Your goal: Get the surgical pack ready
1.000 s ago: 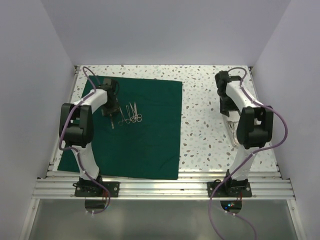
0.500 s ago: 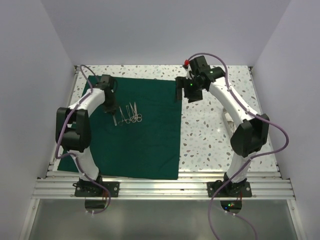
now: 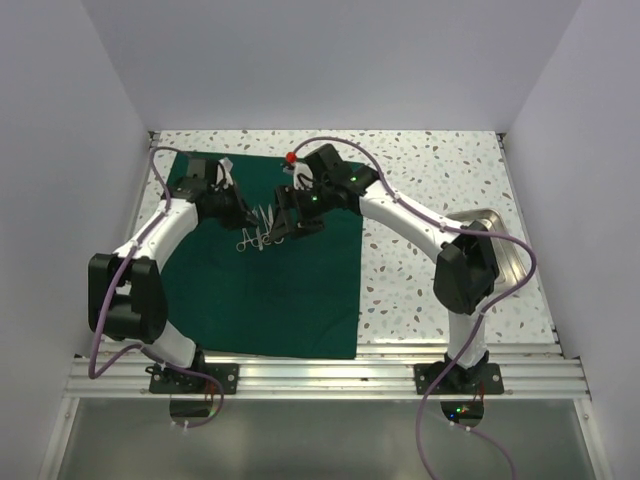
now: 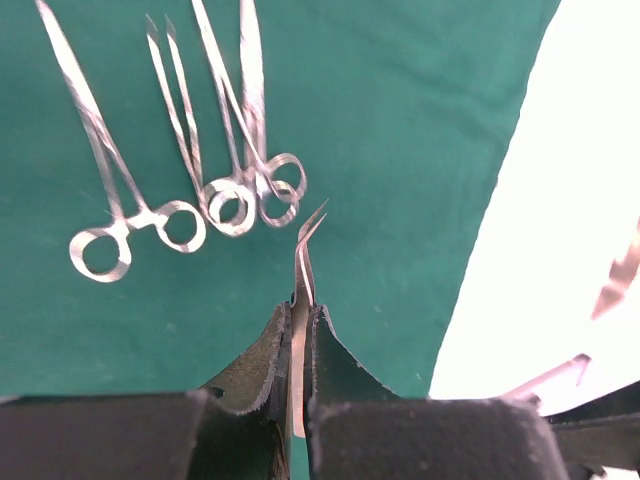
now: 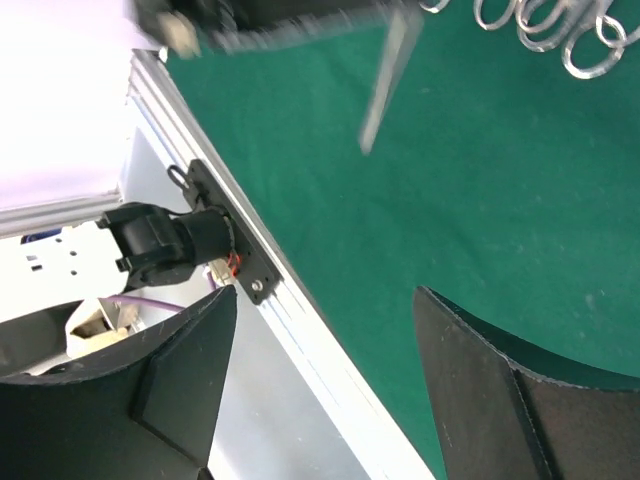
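Note:
The surgical pack (image 3: 290, 300) is a dark green cloth spread flat over the left half of the table. It fills part of the left wrist view (image 4: 400, 120) and part of the right wrist view (image 5: 500, 200). Several steel scissors and clamps (image 3: 262, 238) lie on its far part, and their ring handles show in the left wrist view (image 4: 132, 212). My left gripper (image 3: 238, 212) (image 4: 300, 312) is shut on thin bent-tip tweezers (image 4: 303, 265) well above the cloth, beside those handles. My right gripper (image 3: 285, 222) (image 5: 325, 300) is open and empty above the cloth, close to the left gripper. The held tweezers look blurred in the right wrist view (image 5: 385, 80).
A shiny steel tray (image 3: 508, 262) sits at the right of the speckled table, partly hidden by the right arm. The aluminium rail (image 3: 320, 375) (image 5: 300, 320) runs along the near edge. White walls close in the left, right and back.
The right arm has swung from the right side of the table across to the middle of the cloth. The left gripper has shifted right with the tweezers.

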{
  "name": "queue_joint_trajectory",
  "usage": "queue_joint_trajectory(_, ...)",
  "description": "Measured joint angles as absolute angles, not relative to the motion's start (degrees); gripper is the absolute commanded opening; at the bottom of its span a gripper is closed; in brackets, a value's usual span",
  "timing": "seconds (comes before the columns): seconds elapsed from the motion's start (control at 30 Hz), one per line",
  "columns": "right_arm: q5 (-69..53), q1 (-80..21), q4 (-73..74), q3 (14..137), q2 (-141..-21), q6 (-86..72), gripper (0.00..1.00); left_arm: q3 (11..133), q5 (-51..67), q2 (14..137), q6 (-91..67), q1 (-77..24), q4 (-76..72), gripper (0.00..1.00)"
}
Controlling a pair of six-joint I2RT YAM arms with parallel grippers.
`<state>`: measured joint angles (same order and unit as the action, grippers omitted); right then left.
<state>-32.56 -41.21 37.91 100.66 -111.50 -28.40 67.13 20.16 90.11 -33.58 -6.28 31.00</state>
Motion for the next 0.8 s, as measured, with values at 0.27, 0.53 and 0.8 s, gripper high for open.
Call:
queue_joint_trajectory(0.27,-32.62,-41.65,35.75,100.42,-111.83,-29.28,0.64,63.64,26.85,89.95,-38.41,-7.97,27.38,0.00)
queue_joint_trajectory(0.53,-32.40,-43.00,35.53,100.60,-116.27,-29.61,0.60,63.20,29.50,88.03,-41.47,-9.80,25.36,0.00)
queue_joint_trajectory(0.8,-29.19,-43.88,36.21,100.75,-117.82,-29.91,0.30,63.20,30.92,87.90,-43.09,-11.22,24.43,0.00)
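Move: The left hand already holds the tweezers. The open right gripper it carries them to is about 10 cm to its right, 7 cm back and 6 cm higher. On the cloth, 12 cm below the left hand, the scissors lie some 6 cm ahead and 2 cm right, the ring clamp 4 cm ahead and 4 cm left. From the right hand, the tweezers' joined end is roughly 8 cm left, 2 cm ahead and 7 cm below. Still pinching the tweezers, the left hand brings their joined end about 6 cm rightward to the right gripper, easing slightly back and up and rolling some 15 degrees, left side down. The right hand edges left, then sinks about 5 cm over that end, its fingers closing partway around it; their touching it can't be seen. ##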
